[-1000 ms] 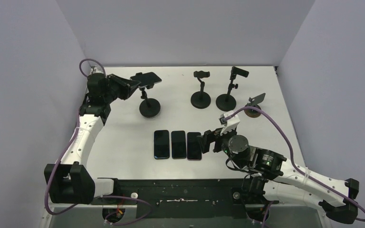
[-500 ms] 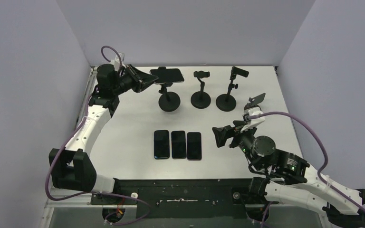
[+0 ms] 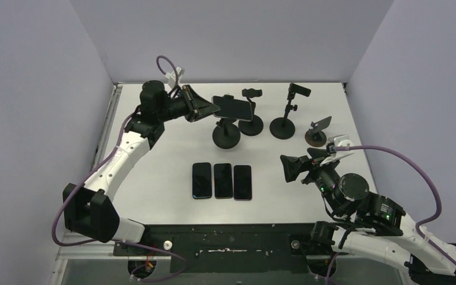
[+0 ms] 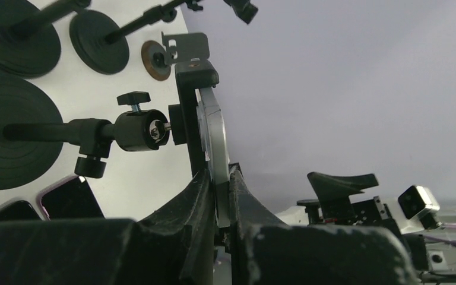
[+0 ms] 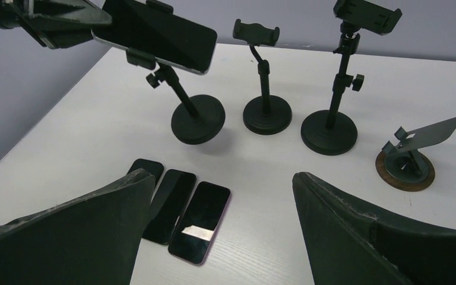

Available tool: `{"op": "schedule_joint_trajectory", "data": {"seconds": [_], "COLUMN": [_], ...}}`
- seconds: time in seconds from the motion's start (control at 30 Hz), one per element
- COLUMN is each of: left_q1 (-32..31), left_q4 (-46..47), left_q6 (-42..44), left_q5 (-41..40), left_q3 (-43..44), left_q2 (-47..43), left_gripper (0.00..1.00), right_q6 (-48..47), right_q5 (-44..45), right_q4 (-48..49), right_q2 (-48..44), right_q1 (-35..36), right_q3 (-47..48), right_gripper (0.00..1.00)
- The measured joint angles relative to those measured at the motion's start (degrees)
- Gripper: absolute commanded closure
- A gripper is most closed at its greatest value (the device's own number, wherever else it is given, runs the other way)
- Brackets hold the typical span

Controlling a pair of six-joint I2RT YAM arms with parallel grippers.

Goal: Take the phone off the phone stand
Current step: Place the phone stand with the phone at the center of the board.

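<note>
A dark phone [image 3: 235,108] sits sideways in the clamp of a black phone stand [image 3: 226,135] at the back middle of the table. My left gripper [image 3: 214,109] is shut on the phone's left end. The left wrist view shows the phone [image 4: 212,127] edge-on between my fingers [image 4: 197,196], with the stand's clamp [image 4: 191,101] still around it. In the right wrist view the phone [image 5: 157,34] and its stand [image 5: 198,123] are at the upper left. My right gripper [image 3: 286,168] hovers open and empty to the right of the flat phones.
Three phones [image 3: 222,180] lie side by side on the table's near middle. Two empty black stands [image 3: 251,124] [image 3: 283,127] stand right of the held one, very close to it. A small metal stand on a round base [image 3: 317,136] sits further right. Walls enclose the table.
My left arm has swung right, carrying the gripped phone and its stand next to the other stands. My right arm has pulled back rightward from the row of flat phones.
</note>
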Motion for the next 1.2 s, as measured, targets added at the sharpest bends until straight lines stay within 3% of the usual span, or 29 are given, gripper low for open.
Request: {"op": "schedule_joint_trajectory", "data": {"seconds": [0.33, 0.63, 1.2], "left_q1": [-13.1, -18.9, -28.3], "left_q4": [-3.0, -3.7, -5.8], "left_q6": [3.1, 5.2, 4.9], "left_q5": [-1.9, -3.8, -5.2], "left_q3": [4.0, 8.4, 8.8], "left_q2": [2.1, 7.5, 12.6], "left_gripper": [1.00, 1.00, 1.00], "right_q6": [-1.9, -2.1, -3.3], "right_q5": [-1.9, -5.8, -7.8], "right_q4": [-1.2, -3.3, -4.4], "right_q2": [-0.7, -1.4, -1.6], "right_q1": [0.0, 0.0, 0.0], "right_q3": [4.7, 6.2, 7.2], "right_gripper": [0.10, 0.10, 0.09]}}
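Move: The left hand holds the phone stand by its phone's near edge, the phone's middle 5 cm right and 3 ahead. The clear patch it is bound for lies some 21 cm right, 13 back and 24 below; the nearest lying phone is 10 cm right, 17 back, and the nearest empty stand 13 right, 10 ahead. From the open right hand, the held phone is about 19 cm ahead and 20 left, the patch 4 ahead and 5 left. Still pinching the phone's edge, the left hand carries phone and stand together about 17 cm right and 11 cm back, towards the open right hand, sinking some 5 cm in the later part while turning about 25 degrees clockwise. The right hand stays wide open, rising about 4 cm and easing back 2 cm with a slight counter-clockwise turn. ##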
